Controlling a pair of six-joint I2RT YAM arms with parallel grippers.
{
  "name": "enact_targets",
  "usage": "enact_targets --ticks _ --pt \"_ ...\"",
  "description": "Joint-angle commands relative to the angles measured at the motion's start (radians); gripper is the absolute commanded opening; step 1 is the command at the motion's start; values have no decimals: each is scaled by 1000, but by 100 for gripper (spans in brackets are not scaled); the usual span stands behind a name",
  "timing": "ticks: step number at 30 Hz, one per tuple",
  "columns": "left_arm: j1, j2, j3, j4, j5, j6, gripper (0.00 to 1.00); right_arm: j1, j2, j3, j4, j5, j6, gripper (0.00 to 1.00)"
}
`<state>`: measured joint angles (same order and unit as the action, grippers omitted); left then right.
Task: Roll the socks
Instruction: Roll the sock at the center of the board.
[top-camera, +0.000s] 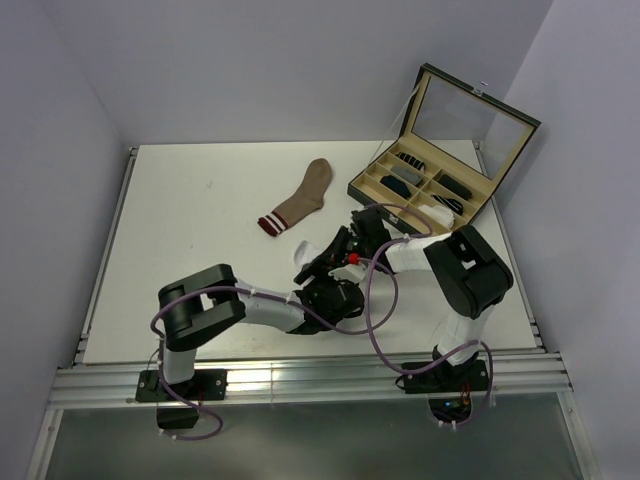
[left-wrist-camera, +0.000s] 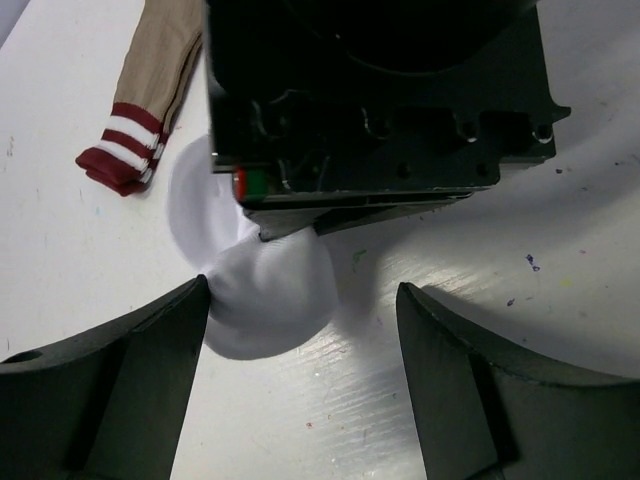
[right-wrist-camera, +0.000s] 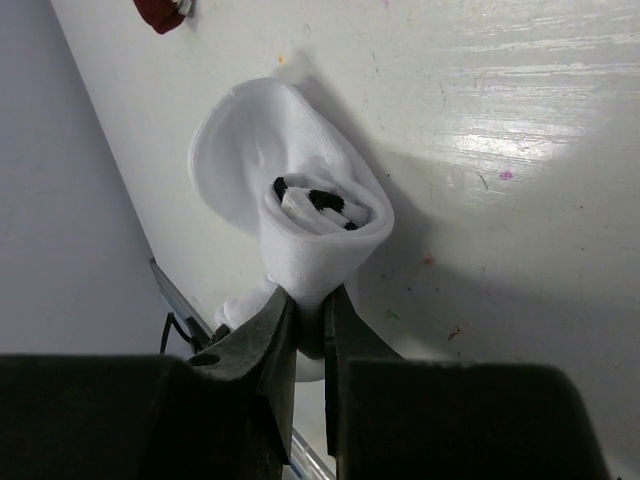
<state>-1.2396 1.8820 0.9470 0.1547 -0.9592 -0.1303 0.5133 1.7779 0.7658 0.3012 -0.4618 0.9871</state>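
Observation:
The white sock (right-wrist-camera: 300, 200) is rolled into a loose bundle on the table, and its dark cuff stripes show inside the roll. My right gripper (right-wrist-camera: 310, 305) is shut on the near edge of that roll, pinching a fold of fabric. In the left wrist view the same white sock (left-wrist-camera: 270, 295) bulges below the right gripper's black body (left-wrist-camera: 380, 100). My left gripper (left-wrist-camera: 300, 310) stands open around it, with the left finger (left-wrist-camera: 150, 340) touching the fabric and the right one apart. The tan-brown sock (top-camera: 305, 200) lies flat farther back, striped cuff toward the arms.
An open case (top-camera: 440, 170) with divided compartments holding small dark sock rolls stands at the back right. Both arms meet at the table's middle (top-camera: 335, 265). The table's near edge rail (top-camera: 300, 375) runs along the front.

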Motion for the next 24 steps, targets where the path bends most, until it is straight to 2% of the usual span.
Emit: enact_targets --ticks 1,15,21,24 --pt "0 43 47 20 -18 37 79 13 26 24 -1 -43 19 0" --pt "54 137 107 -89 -7 -3 75 11 46 29 6 -81 25 0" --pt "77 155 116 -153 33 -58 64 11 37 30 -8 -81 18 0" --pt "85 169 119 -188 56 -97 53 8 31 35 -14 -86 13 0"
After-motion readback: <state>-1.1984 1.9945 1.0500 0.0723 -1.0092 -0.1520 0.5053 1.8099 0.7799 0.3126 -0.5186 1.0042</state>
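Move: The half-rolled white sock, still pinched in my right fingers, has its roll about 3 cm ahead of my open left hand, some 1 cm left and 2 cm below. From my right hand the roll's middle is about 1 cm back, 1 cm left and 1 cm down. The brown sock's middle lies roughly 17 cm ahead and 6 cm left of my left hand, the sock box about 17 cm ahead and 22 cm right, both some 4 cm lower. With my right hand keeping its pinch and staying almost in place, I ease my left hand forward about 2 cm and down some 1.5 cm, so its open fingers come either side of the white roll beneath the right gripper. As the reach runs out I begin closing them from wide to about half open, the wrist turning roughly 5 degrees counter-clockwise. ##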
